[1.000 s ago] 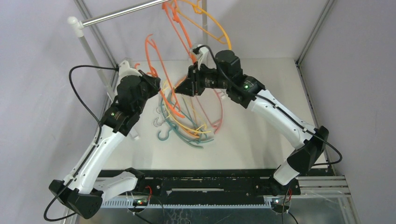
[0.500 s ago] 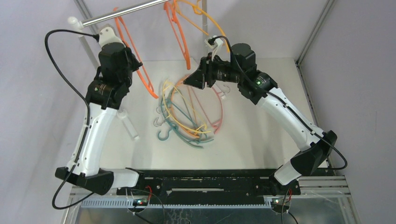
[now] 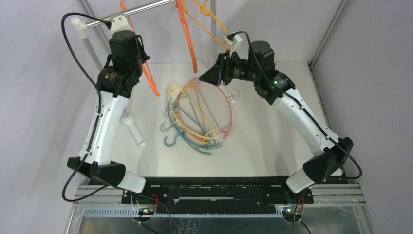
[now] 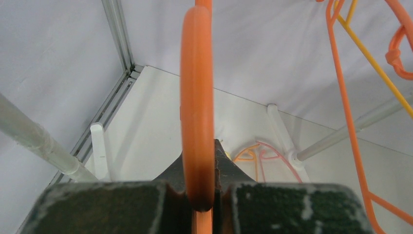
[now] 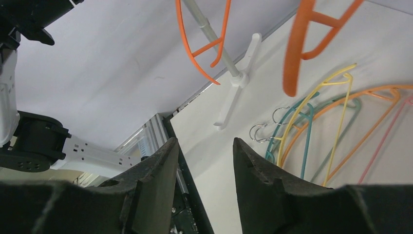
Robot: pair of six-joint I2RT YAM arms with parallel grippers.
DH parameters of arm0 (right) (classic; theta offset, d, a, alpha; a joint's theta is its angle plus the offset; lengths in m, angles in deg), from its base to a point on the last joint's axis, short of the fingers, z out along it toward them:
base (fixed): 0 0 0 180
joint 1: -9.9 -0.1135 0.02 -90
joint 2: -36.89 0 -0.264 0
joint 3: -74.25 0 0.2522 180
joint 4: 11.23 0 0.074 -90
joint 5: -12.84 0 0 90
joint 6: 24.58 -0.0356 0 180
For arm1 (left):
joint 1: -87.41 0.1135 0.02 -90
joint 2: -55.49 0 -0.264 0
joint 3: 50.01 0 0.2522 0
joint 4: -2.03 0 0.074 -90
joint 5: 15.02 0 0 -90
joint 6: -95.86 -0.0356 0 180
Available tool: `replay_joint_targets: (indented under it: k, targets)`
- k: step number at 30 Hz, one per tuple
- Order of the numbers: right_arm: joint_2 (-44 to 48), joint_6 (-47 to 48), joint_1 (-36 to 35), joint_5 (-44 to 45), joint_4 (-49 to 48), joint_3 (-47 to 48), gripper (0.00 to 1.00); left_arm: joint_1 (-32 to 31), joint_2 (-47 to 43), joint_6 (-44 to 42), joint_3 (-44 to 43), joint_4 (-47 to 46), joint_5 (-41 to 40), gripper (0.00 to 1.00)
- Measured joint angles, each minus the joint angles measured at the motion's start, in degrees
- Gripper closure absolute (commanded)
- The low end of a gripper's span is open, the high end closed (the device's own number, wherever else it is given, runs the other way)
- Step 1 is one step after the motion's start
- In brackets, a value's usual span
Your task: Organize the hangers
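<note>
My left gripper (image 3: pixel 140 57) is raised beside the silver rail (image 3: pixel 146 8) and is shut on an orange hanger (image 3: pixel 148 75). The hanger's top reaches up to the rail. In the left wrist view its thick orange bar (image 4: pixel 197 112) runs straight up from between the fingers of the left gripper (image 4: pixel 197 195). An orange hanger (image 3: pixel 187 36) and a yellow hanger (image 3: pixel 216 22) hang from the rail. A pile of hangers (image 3: pixel 197 119) in teal, yellow, orange and pink lies on the table. My right gripper (image 3: pixel 207 76) hovers above the pile's far edge, open and holding nothing (image 5: pixel 204 146).
The rack's white post (image 3: pixel 90 46) stands at the left and its white foot (image 3: pixel 132 129) lies on the table near the pile. Aluminium frame bars (image 3: pixel 324 34) run along the grey walls. Some metal hooks (image 5: pixel 265 129) of the piled hangers point left.
My left arm has risen a little higher towards the rail, carrying the orange hanger. The right gripper has opened and drifted a little up and right.
</note>
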Motion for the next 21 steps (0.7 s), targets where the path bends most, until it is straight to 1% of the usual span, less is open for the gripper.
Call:
replay_joint_targets:
  k: [13,21]
  targets:
    - [0.0,-1.3,2.8,-1.2,2.4,0.0,0.52,3.9,8.6,0.1,-9.0,-0.4,1.9,1.00]
    - [0.0,-1.2,3.5,-1.5,5.6,0.0,0.53,5.9,11.8,0.8,-9.9,0.1,3.9,1.00]
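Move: My left hand holds the orange hanger upright. The stretch of rail it is bound for is about 7 cm ahead and some 12 cm above my fingers, level with them sideways. The hung orange hanger is roughly 18 cm to the right and 9 cm ahead, the yellow hanger some 27 cm right and 13 cm ahead, and the rack's near post about 18 cm left and 2 cm ahead. From my empty right hand that stretch of rail is about 16 cm ahead, 27 cm left and 15 cm higher. I push my left hand about 6 cm forward, edging 2 cm left, to carry the hanger's hook across the rail. I stay nearly level at first, then begin to sink by a couple of centimetres. My fingers keep their pinch and the wrist barely turns. Meanwhile my right hand, still half open, eases some 2 cm right and 2 cm down, away from the rail, tipping slightly down. ##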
